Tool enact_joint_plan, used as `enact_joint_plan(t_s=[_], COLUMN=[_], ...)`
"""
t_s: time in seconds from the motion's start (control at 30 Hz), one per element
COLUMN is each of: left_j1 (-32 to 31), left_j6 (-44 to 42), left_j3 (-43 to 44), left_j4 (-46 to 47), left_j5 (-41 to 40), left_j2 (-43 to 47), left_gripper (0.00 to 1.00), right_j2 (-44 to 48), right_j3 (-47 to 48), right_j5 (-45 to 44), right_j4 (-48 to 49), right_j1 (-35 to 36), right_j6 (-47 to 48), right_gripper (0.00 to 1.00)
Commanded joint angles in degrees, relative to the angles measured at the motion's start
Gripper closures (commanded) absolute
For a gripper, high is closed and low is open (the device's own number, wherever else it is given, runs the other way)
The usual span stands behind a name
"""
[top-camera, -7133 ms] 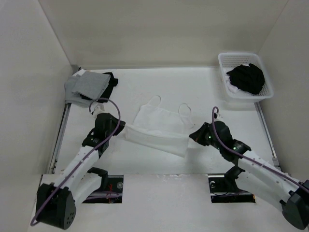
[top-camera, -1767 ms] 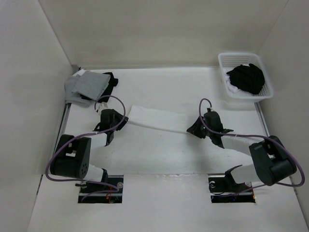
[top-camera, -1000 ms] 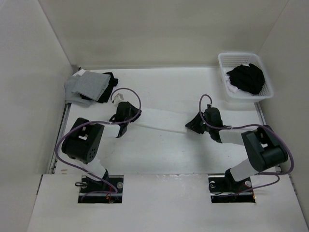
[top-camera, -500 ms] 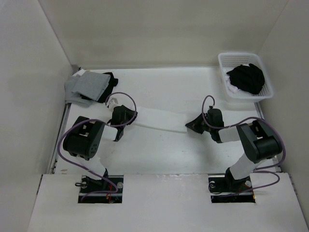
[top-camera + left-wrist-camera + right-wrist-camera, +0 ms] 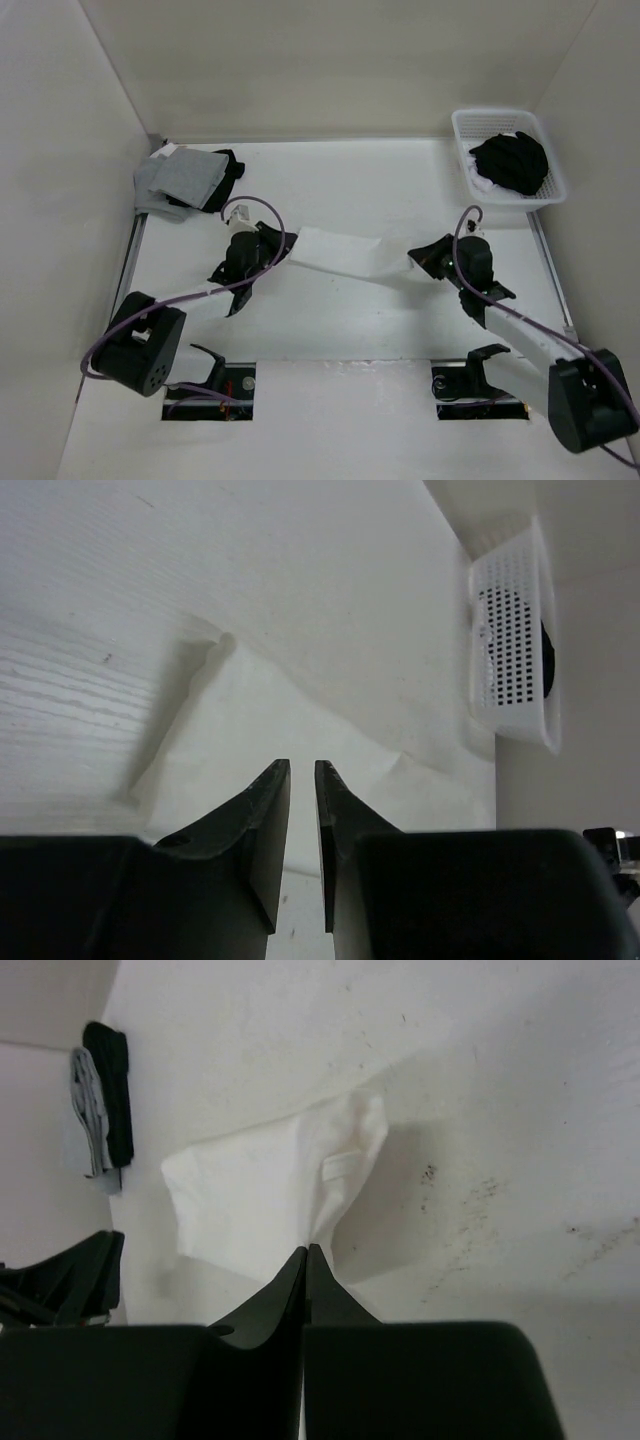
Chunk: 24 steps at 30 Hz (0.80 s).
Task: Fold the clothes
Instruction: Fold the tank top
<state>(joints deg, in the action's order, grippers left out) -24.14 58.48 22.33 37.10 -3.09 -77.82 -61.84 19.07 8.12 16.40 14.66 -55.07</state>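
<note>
The clothes point(image 5: 350, 255) are a white top lying as a folded strip across the middle of the table. My right gripper point(image 5: 422, 262) is at its right end. In the right wrist view the right gripper point(image 5: 308, 1250) is shut on the clothes point(image 5: 260, 1200), and the fabric rises in a peak into the tips. My left gripper point(image 5: 282, 244) is at the strip's left end. Seen from the left wrist, the left gripper point(image 5: 300, 765) has its jaws a narrow gap apart above the clothes point(image 5: 260, 720), with nothing between them.
A white basket point(image 5: 465, 125) at the back right holds a black garment bundle point(image 5: 512, 160); the basket point(image 5: 510, 650) also shows in the left wrist view. A grey and black garment stack point(image 5: 185, 178) lies at the back left by the wall. Walls enclose three sides.
The right gripper has closed on the strip's right end and drawn it a little to the right. The left gripper has followed slightly right, its jaws a touch wider.
</note>
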Motion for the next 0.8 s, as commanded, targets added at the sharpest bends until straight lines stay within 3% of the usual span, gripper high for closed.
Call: enact_joint_plan(t_s=[0.0,0.13,0.27,0.53,0.77], left_j1=[-1.38,-2.71,-2.88,-2.01,-0.34], left_j6=[-1.17,-1.17,-1.17,-1.17,-0.91], left_j3=[-1.58,-1.94,-2.2,-3.69,-5.1], left_j4=[-2.9,-4.67,-4.93,-4.06,-3.26], left_j5=[0.19,0.46,0.81,3.26,5.46], left_j2=[5.21,8.47,9.97,10.94,12.6], left_gripper=[0.84,0.84,0.83,0.82,0.82], right_j2=[9.17,13.5,8.34,-11.95,-33.57], right_j3=[3.5,10.79,19.67,37.6,54.64], right_j5=[-8.19,-11.98,-17.16,-20.69,-20.43], right_j4=[-13.65,-23.15,-27.03,-30.46,-33.71], right_j1=[1.64,5.85,12.79,23.35,28.19], right_j6=[3.91,6.63,8.83,12.17,14.29], right_gripper=[1.0,1.0,1.0,0.99,0.99])
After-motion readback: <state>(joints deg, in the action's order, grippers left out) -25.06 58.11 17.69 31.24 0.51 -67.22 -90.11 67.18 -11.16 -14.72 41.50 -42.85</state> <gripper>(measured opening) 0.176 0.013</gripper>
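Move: The right hand already pinches the raised right end of the tank top; the cloth's left end, where that end is being taken, lies about 25 cm to its left, 5 cm farther out and 9 cm lower. The folded stack is some 26 cm left of that left end and 15 cm farther out; the white basket stands about 25 cm ahead of the right hand and 25 cm to its right. From the idle left hand the cloth's left end is 3 cm ahead, 2 cm left and 9 cm below. With its fingers still shut on the tank top's right end, the right hand first rises about 10 cm, then arcs some 15 cm leftward and a little forward over the cloth towards its left end, coming down several centimetres at the finish while it rolls left side down about 25 degrees and turns somewhat counter-clockwise. Meanwhile the left hand, empty and barely open, draws back about 4 cm towards its base to clear the cloth, rising slightly before it sinks again. ##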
